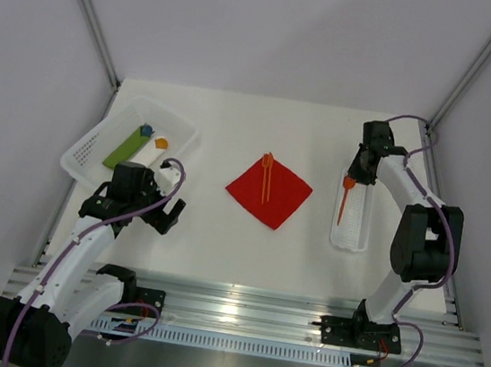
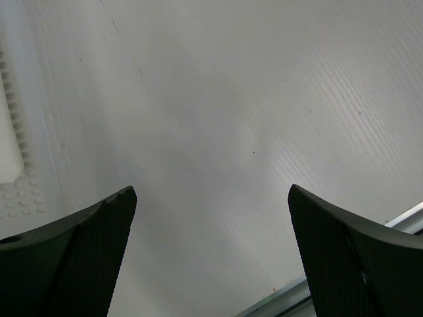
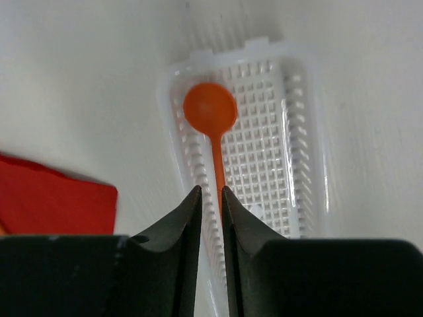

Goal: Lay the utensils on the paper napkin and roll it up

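Observation:
The red paper napkin lies flat at the table's middle, turned like a diamond. Two orange utensils, one a fork, rest on its far part. An orange spoon lies in a narrow white grid tray on the right, its handle running along the tray's left side. My right gripper hangs over that handle. Its jaws stand a narrow slit apart, and the handle shows through the slit beside the right finger. My left gripper is wide open over bare table, holding nothing.
A white basket stands at the left. It holds a green bar, a blue block and an orange block. An aluminium rail runs along the near edge.

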Robot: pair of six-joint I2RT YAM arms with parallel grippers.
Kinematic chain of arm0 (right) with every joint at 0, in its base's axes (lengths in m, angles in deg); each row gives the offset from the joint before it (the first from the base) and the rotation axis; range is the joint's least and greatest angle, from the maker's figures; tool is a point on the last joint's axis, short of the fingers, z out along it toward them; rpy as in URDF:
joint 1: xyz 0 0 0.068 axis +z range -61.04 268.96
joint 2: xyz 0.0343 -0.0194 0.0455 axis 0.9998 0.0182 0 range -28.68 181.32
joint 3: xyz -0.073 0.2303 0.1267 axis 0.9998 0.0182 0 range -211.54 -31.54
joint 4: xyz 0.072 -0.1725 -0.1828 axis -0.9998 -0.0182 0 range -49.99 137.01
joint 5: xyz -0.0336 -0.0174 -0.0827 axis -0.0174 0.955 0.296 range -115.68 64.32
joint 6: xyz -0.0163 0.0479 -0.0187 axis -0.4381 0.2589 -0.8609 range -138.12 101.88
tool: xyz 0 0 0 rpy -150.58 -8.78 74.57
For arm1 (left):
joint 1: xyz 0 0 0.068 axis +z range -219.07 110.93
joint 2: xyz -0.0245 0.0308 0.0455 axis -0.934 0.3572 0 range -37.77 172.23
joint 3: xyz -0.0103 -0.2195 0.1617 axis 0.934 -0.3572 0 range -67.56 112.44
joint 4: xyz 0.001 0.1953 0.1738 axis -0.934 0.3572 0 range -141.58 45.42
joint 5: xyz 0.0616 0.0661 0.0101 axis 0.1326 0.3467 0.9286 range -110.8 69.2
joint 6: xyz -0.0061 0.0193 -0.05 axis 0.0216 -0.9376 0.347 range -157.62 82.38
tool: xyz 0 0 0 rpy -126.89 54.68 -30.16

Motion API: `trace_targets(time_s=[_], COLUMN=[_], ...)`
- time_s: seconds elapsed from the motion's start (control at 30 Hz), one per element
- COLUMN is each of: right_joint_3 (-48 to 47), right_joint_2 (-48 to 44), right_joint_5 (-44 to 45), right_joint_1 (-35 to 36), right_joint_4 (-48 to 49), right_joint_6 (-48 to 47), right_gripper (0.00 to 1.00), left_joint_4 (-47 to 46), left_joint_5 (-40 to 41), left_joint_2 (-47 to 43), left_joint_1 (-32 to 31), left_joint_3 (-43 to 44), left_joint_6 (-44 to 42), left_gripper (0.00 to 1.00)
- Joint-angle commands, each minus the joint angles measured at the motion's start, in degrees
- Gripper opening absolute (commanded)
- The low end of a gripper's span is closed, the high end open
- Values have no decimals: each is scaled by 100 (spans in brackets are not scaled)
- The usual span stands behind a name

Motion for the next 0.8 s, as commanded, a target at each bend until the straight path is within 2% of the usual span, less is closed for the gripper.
trace_targets(time_s=[0.0, 0.43, 0.77], right_joint_3=[248, 512, 723], right_joint_2=[192, 843, 913], right_joint_5=[-283, -222, -380], right_joint_1=[123, 88, -70], right_joint_4=[176, 492, 686], right_joint_6=[-137, -154, -163], right_gripper=[22, 23, 22], left_joint_4=[-135, -135, -144], left_joint_5=[39, 101, 101], left_joint_2=[-15, 64, 117], left_joint_1=[-36, -36, -36], left_joint_3=[-2, -20, -2], left_joint_6=[48, 57, 57], left_gripper=[100, 100, 99])
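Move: The orange spoon in the white tray is the right hand's aim: its middle lies about 6 cm back, 1 cm to the left and 11 cm below. The tray's own middle is some 7 cm back and 2 cm right, the red napkin's about 5 cm back and 23 cm left, both 11 cm down. From the idle left hand, the spoon lies roughly 14 cm ahead, 46 cm right and 10 cm lower. Right hand sinks about 9 cm, easing back, onto the spoon's handle behind the bowl, fingers slightly open, tipping steeper. ##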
